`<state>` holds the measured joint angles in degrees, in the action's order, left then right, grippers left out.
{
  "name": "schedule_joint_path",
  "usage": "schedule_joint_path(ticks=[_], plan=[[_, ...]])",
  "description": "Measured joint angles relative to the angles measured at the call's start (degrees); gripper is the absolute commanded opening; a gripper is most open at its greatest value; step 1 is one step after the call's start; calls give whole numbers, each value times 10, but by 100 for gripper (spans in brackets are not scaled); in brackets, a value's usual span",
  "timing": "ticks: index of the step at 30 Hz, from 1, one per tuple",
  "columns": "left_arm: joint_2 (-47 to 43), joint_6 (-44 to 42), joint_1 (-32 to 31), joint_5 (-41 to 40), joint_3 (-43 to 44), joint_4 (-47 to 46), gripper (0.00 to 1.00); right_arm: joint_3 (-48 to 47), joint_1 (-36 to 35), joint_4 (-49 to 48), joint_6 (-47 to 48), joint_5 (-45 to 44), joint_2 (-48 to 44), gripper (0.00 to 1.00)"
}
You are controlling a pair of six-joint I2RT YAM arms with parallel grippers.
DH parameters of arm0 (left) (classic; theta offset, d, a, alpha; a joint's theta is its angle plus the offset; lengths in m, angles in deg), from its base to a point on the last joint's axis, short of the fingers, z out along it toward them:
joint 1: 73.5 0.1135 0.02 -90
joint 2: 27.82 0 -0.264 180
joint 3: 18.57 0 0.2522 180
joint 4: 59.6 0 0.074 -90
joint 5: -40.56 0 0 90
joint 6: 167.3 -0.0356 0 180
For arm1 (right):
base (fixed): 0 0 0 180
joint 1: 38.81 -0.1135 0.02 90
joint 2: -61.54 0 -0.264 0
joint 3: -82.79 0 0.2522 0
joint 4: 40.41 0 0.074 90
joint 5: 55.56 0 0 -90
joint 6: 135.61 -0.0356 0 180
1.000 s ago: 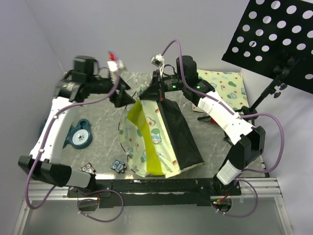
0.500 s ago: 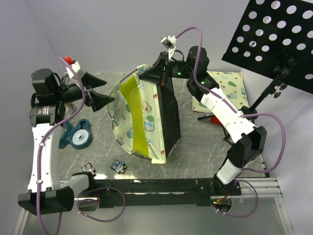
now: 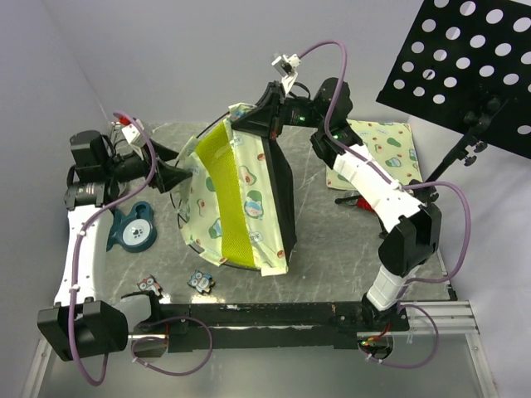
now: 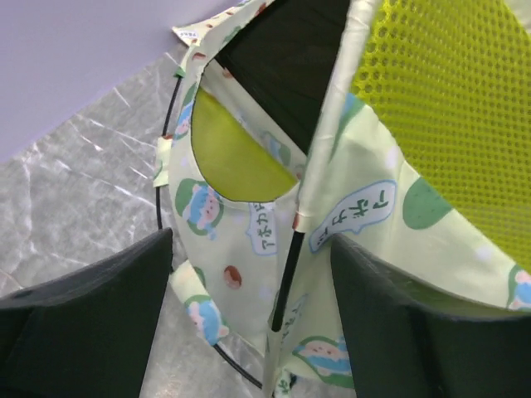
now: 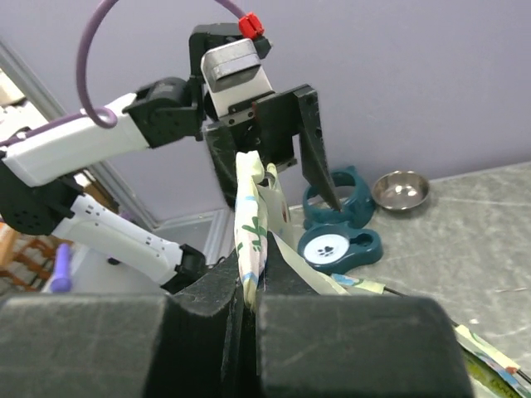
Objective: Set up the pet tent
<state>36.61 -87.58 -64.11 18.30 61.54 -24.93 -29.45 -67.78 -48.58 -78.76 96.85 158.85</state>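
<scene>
The pet tent (image 3: 241,199) stands tilted on edge in the middle of the table, with cream avocado print, a lime mesh panel and a black base sheet. My right gripper (image 3: 251,123) is shut on the fabric at its top corner, and in the right wrist view the folded fabric (image 5: 249,215) rises from between the shut jaws (image 5: 249,290). My left gripper (image 3: 177,177) is open, level with the tent's left side. In the left wrist view its fingers (image 4: 83,315) stand wide on either side of a thin black pole end (image 4: 286,282) and touch nothing.
A teal pet feeder (image 3: 133,228) lies at the left, with a steel bowl (image 5: 400,191) beyond it. Two small toys (image 3: 199,280) sit near the front edge. A flat printed mat (image 3: 382,153) lies at the back right beside a black perforated board (image 3: 465,58) on a stand.
My right gripper has raised the tent a little higher. My left gripper swung out to the left, then came in towards the tent's left side.
</scene>
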Motion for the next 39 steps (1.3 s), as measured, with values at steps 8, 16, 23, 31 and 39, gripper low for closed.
schedule_joint_path(ticks=[8, 16, 23, 31, 39], plan=[[44, 19, 1, 40, 84, 20, 1, -36, 7, -22, -41, -4, 32, 24], [41, 167, 0, -9, 147, 52, 1, -93, 57, 85, 27, -64, 34, 94], [21, 380, 16, -126, 131, 62, 1, -71, 70, 233, 168, -197, -2, 99], [99, 658, 77, -202, 106, 42, 1, 43, 74, 263, 234, -274, -115, 98], [213, 802, 80, -289, 183, 63, 31, 78, 61, 292, 287, -270, -176, 96]])
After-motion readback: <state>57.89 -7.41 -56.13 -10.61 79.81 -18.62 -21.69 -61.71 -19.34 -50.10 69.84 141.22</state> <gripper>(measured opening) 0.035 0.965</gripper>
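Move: The tent's pole in its printed sleeve already stands between the open left fingers, about 1 cm ahead and 1 cm to the right. From the left hand, the green mesh panel's middle is some 9 cm right, 4 cm back and 5 cm lower; the blue feeder is about 11 cm left, 10 cm back and 32 cm below. From the right hand, which still grips a tent corner, that pole is roughly 14 cm left, 2 cm back and 13 cm lower. Left pinches the pole, lifts, swings forward-left and down some 15 cm; right lets go, withdrawing rightward. ##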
